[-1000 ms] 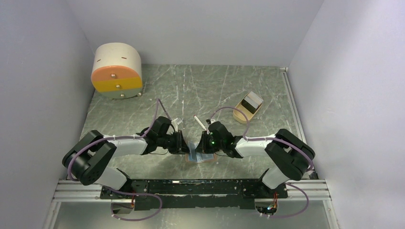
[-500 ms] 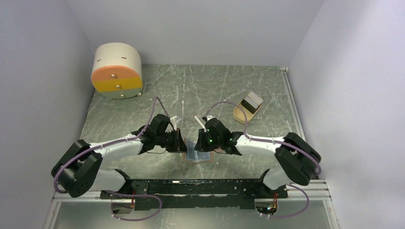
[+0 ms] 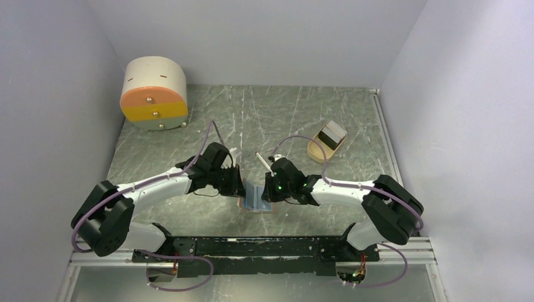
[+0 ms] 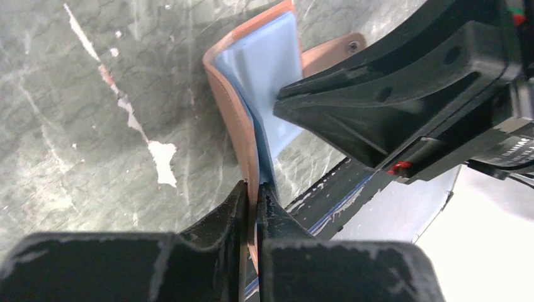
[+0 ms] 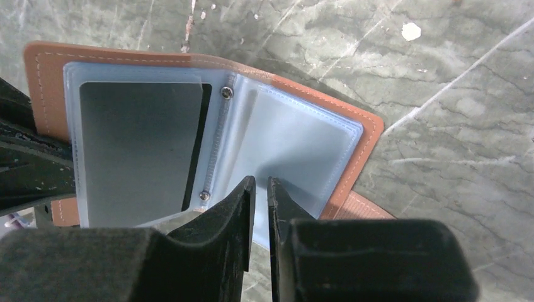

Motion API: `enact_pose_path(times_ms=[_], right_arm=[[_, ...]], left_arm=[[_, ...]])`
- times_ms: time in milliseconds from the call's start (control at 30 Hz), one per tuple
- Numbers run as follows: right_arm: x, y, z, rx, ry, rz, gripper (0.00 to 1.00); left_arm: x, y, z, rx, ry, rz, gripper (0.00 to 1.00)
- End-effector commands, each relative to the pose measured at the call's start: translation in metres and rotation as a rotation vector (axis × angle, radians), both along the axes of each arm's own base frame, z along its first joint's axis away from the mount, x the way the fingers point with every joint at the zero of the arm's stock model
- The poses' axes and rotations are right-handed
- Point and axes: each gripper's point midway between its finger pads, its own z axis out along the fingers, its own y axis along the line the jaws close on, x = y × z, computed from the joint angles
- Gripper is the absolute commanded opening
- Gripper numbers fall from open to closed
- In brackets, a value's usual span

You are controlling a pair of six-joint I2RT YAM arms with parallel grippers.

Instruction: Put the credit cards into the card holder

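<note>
The card holder [image 3: 257, 200], brown leather with pale blue sleeves, lies open between my two grippers near the table's front. My left gripper [image 4: 253, 189] is shut on the edge of its left cover [image 4: 230, 119], which stands up off the table. A dark grey card [image 5: 135, 151] sits in the left sleeve. My right gripper [image 5: 261, 182] hovers over the right sleeve [image 5: 302, 132], its jaws a narrow slit apart with nothing between them. More credit cards [image 3: 331, 135], one black with a white band, stand in a tan tray at the back right.
A round box [image 3: 154, 93] with an orange and yellow drawer front stands at the back left. The tan tray [image 3: 317, 152] is right of centre. A thin white stick [image 3: 261, 160] lies just behind the grippers. Walls close in on three sides.
My left gripper has closed on the holder's left cover and raised it, so the holder stands more folded up. The right gripper has stayed over the right sleeve.
</note>
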Motion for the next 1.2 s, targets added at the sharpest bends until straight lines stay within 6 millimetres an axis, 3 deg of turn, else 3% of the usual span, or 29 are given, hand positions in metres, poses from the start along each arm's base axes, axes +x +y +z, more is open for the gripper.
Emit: enact_pose_path(times_ms=[0, 300, 567, 733, 900, 1167], right_arm=[[0.0, -0.001, -0.016, 0.0, 0.006, -0.022, 0.18], [-0.004, -0.003, -0.033, -0.007, 0.033, -0.031, 0.18], [0.012, -0.023, -0.013, -0.085, -0.038, -0.102, 0.29], [0.033, -0.045, 0.017, -0.11, -0.114, -0.176, 0.34], [0.057, -0.069, 0.058, -0.15, -0.237, -0.205, 0.47], [0.126, -0.136, 0.106, -0.377, -0.409, -0.357, 0.57]], left_arm=[[0.005, -0.02, 0.02, -0.088, -0.018, -0.057, 0.11], [-0.001, -0.038, 0.007, -0.192, 0.05, -0.091, 0.1], [0.002, -0.029, -0.012, -0.099, 0.053, -0.072, 0.1], [-0.003, -0.026, -0.013, -0.11, 0.048, -0.085, 0.12], [-0.004, -0.024, -0.013, -0.1, 0.045, -0.089, 0.12], [-0.011, -0.027, -0.012, -0.148, 0.055, -0.127, 0.14]])
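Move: The credit cards standing in the tan tray lie about 29 cm ahead and 26 cm to the right of the empty right hand, at roughly its height. The tray's middle is some 3 cm nearer and 3 cm further left than the cards. The card holder's middle is about 4 cm left and 2 cm ahead, just below; the pen lies 17 cm ahead, 1 cm left. From the left hand, the card holder's middle is 5 cm right, 2 cm ahead and 4 cm below, the cards 30 cm ahead and 35 cm right. First down and left by only 1 to 1.5 cm, low over the card holder, the right hand then reverses and sweeps forward, right and up towards the tray, ending about 10 cm off each way; its fingers open to about half and swing up and clockwise, some 25 degrees in all. The left hand keeps its pinch on the raised cover, easing it about 2 cm right and down. ##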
